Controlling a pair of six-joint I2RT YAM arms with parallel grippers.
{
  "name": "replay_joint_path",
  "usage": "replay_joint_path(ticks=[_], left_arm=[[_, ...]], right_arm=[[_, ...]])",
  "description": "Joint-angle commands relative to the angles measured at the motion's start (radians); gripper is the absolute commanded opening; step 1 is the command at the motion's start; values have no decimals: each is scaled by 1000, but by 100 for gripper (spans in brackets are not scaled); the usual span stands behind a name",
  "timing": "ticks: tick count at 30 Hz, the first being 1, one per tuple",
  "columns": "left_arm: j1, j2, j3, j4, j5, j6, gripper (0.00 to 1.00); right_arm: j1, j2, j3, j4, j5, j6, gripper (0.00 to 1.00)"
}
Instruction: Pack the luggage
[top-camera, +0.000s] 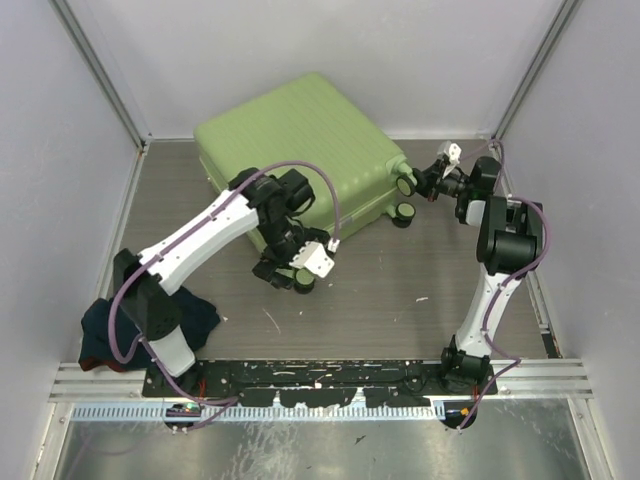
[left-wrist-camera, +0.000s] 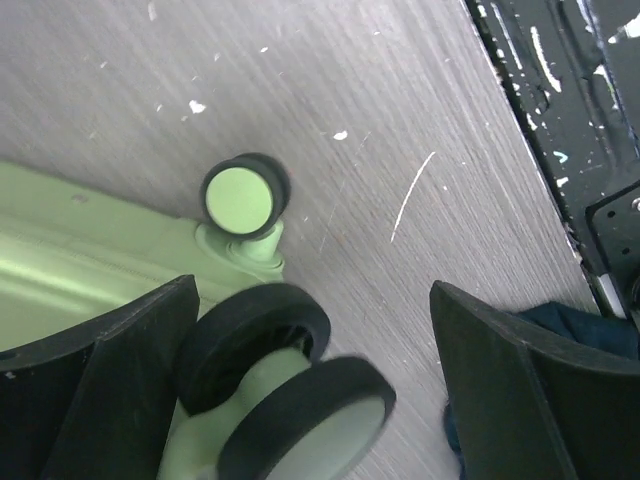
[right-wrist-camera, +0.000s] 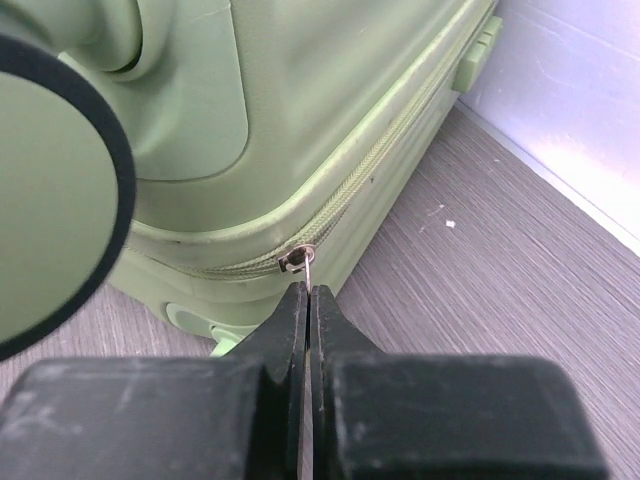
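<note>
The luggage (top-camera: 300, 140) is a light-green ribbed suitcase lying flat and closed at the back of the table. My left gripper (top-camera: 283, 272) hangs at its near-left corner. In the left wrist view this gripper (left-wrist-camera: 312, 300) is open, and a black double wheel (left-wrist-camera: 285, 390) sits between the fingers, nearer the left one. Another wheel (left-wrist-camera: 240, 195) stands beyond it. My right gripper (top-camera: 428, 186) is at the suitcase's right corner. There the right gripper (right-wrist-camera: 308, 295) is shut on the metal zipper pull (right-wrist-camera: 303, 262) of the green zipper line.
A dark blue cloth (top-camera: 100, 330) lies bunched by the left arm's base and shows at the edge of the left wrist view (left-wrist-camera: 570, 320). White walls enclose the table on three sides. A big suitcase wheel (right-wrist-camera: 50, 200) fills the left of the right wrist view.
</note>
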Motion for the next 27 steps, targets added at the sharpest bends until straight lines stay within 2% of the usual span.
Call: replay_joint_path(ticks=[1,4,7,10,13,19,27], left_arm=[[54,-264,-45,-70,11,-179,98],[52,-484,-229,91,-64,-180,98],[56,-573,-292,218,-146,-194,98],[57,-503,-212,316,-153,-337,98],[54,-347,-49,302,-104,-387,98],[18,-105,223,273,-91,-335,98],[-22,3,250,294,-46,-149,96]], right_arm=[[20,-101,-44,207,67,17,1],[55,-137,-92,233,63,28,1],[95,-164,-136,306,61,94,1],[135,-197,-184,362,58,149,1],[181,-238,-239,390,67,190,1],[263,-329,-365,441,102,259,1],[327,-460,-495,373,143,254,1]])
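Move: The zipper pull is already pinched in the right fingertips. From there the suitcase's upper right wheel sits about 5 cm back, 1 cm left and 4 cm higher, and the case's middle some 9 cm ahead and 27 cm left, about level in height. From the left hand, that wheel lies some 16 cm ahead, 25 cm right and 2 cm lower; the near-corner upper wheel is straight below, about 3 cm. Right hand drags the pinched zipper pull about 16 cm left and back; open left hand arcs up, then forward-right. ##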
